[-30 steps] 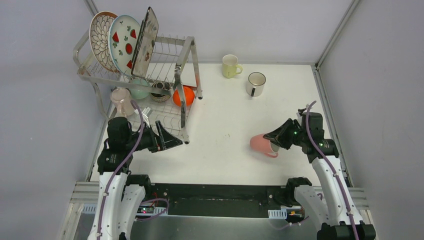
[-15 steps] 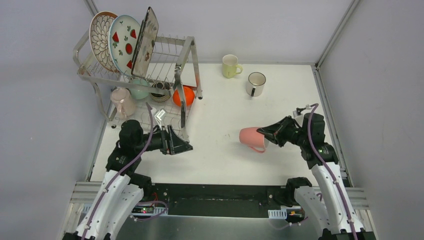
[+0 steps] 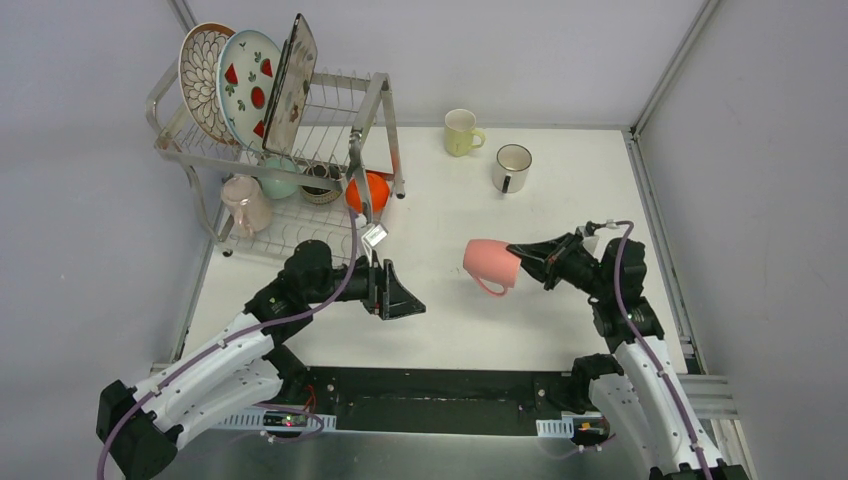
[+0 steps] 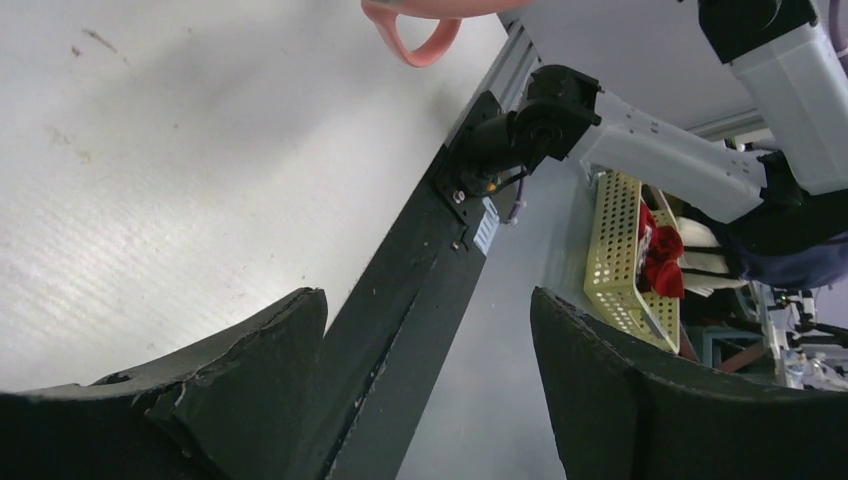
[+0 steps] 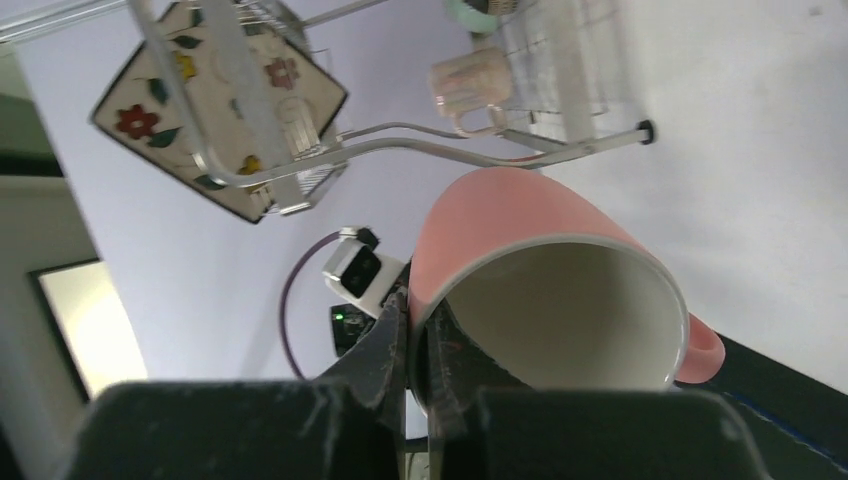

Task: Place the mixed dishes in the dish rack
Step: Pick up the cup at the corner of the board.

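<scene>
My right gripper [image 3: 524, 261] is shut on the rim of the pink mug [image 3: 488, 266], which hangs tilted on its side above the table; one finger is inside the mug [image 5: 540, 250] and one outside. My left gripper [image 3: 400, 298] stands open and holds nothing, left of the mug, whose handle [image 4: 415, 30] shows at the top of the left wrist view. The dish rack [image 3: 370, 110] at far left holds three plates on top, and a pale mug [image 3: 245, 203] and the mint, brown and orange bowls [image 3: 372, 192] below. A yellow mug [image 3: 462, 132] and a white mug [image 3: 511, 167] stand on the table.
The table's near edge is a black rail [image 3: 430, 385] between the arm bases. Grey walls close in the back and both sides. A pale green basket [image 4: 620, 250] sits off the table near the right arm's base [image 4: 540, 125].
The right gripper has carried the pink mug left and slightly farther from the bases. The left arm has swung right, away from the rack's front, with its jaws still open.
</scene>
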{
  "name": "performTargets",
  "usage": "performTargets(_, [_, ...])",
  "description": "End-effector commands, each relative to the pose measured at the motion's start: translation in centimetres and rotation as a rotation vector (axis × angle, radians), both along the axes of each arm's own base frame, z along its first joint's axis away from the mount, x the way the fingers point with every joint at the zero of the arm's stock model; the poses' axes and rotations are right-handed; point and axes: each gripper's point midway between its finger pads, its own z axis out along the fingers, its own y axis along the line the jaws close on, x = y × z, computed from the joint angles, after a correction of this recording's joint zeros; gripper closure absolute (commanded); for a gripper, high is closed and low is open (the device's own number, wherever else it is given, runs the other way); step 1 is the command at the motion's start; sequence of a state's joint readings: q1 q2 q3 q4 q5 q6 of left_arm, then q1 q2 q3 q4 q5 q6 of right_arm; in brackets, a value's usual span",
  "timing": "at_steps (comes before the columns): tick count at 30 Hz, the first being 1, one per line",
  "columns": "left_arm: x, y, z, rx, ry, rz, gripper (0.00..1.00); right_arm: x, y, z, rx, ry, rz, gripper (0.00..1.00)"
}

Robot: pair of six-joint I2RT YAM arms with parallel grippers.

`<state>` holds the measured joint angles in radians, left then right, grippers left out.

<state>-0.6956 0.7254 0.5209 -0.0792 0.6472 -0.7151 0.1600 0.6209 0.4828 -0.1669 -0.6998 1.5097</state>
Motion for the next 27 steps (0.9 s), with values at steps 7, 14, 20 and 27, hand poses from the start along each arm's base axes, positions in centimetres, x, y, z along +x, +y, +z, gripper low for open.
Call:
performTargets(7, [2.0, -3.7, 7.7, -0.202, -0.298, 0.034, 0.21, -2.0, 0.2, 11.1, 0.361, -0.19, 0.044, 1.0])
performTargets(14, [2.2, -7.1, 10.1, -0.246, -0.453, 0.032, 0.2, -3.1, 0.2, 13.2, 0.414, -0.228, 0.077, 1.0])
performTargets(20, [3.0, -8.3, 11.0, -0.299, -0.542, 0.052, 0.21, -4.0, -0.2, 14.7, 0.49, -0.25, 0.1, 1.0])
performTargets(27, [2.5, -10.5, 12.6, -0.359, -0.572, 0.005, 0.22, -4.4, -0.5, 15.2, 0.555, -0.251, 0.107, 1.0])
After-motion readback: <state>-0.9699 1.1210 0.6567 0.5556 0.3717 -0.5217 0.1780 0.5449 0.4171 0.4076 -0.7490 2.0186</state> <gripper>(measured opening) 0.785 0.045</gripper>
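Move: Already hanging in the shut right fingers by its rim, the pink cup has its middle about 5 cm to the left of that hand and 1 cm back. From the open left gripper it is some 16 cm to the right, 5 cm ahead and about 2 cm higher; that gripper is roughly 21 cm left of the right hand, 6 cm back and 2 cm lower. From the right hand, the black-handled mug stands about 20 cm ahead, 3 cm right, and the yellow mug 28 cm ahead, 9 cm left, both some 18 cm below. Raising the pink cup about 11 cm and drawing it slightly back, the right hand keeps its pinch on the rim and rolls some 25 degrees, left side up, so the cup's base tips upward. Meanwhile the left gripper, fingers still wide open, travels about 10 cm right and 7 cm up, a little forward, towards the cup's base, rolling nearly 30 degrees as it comes. ##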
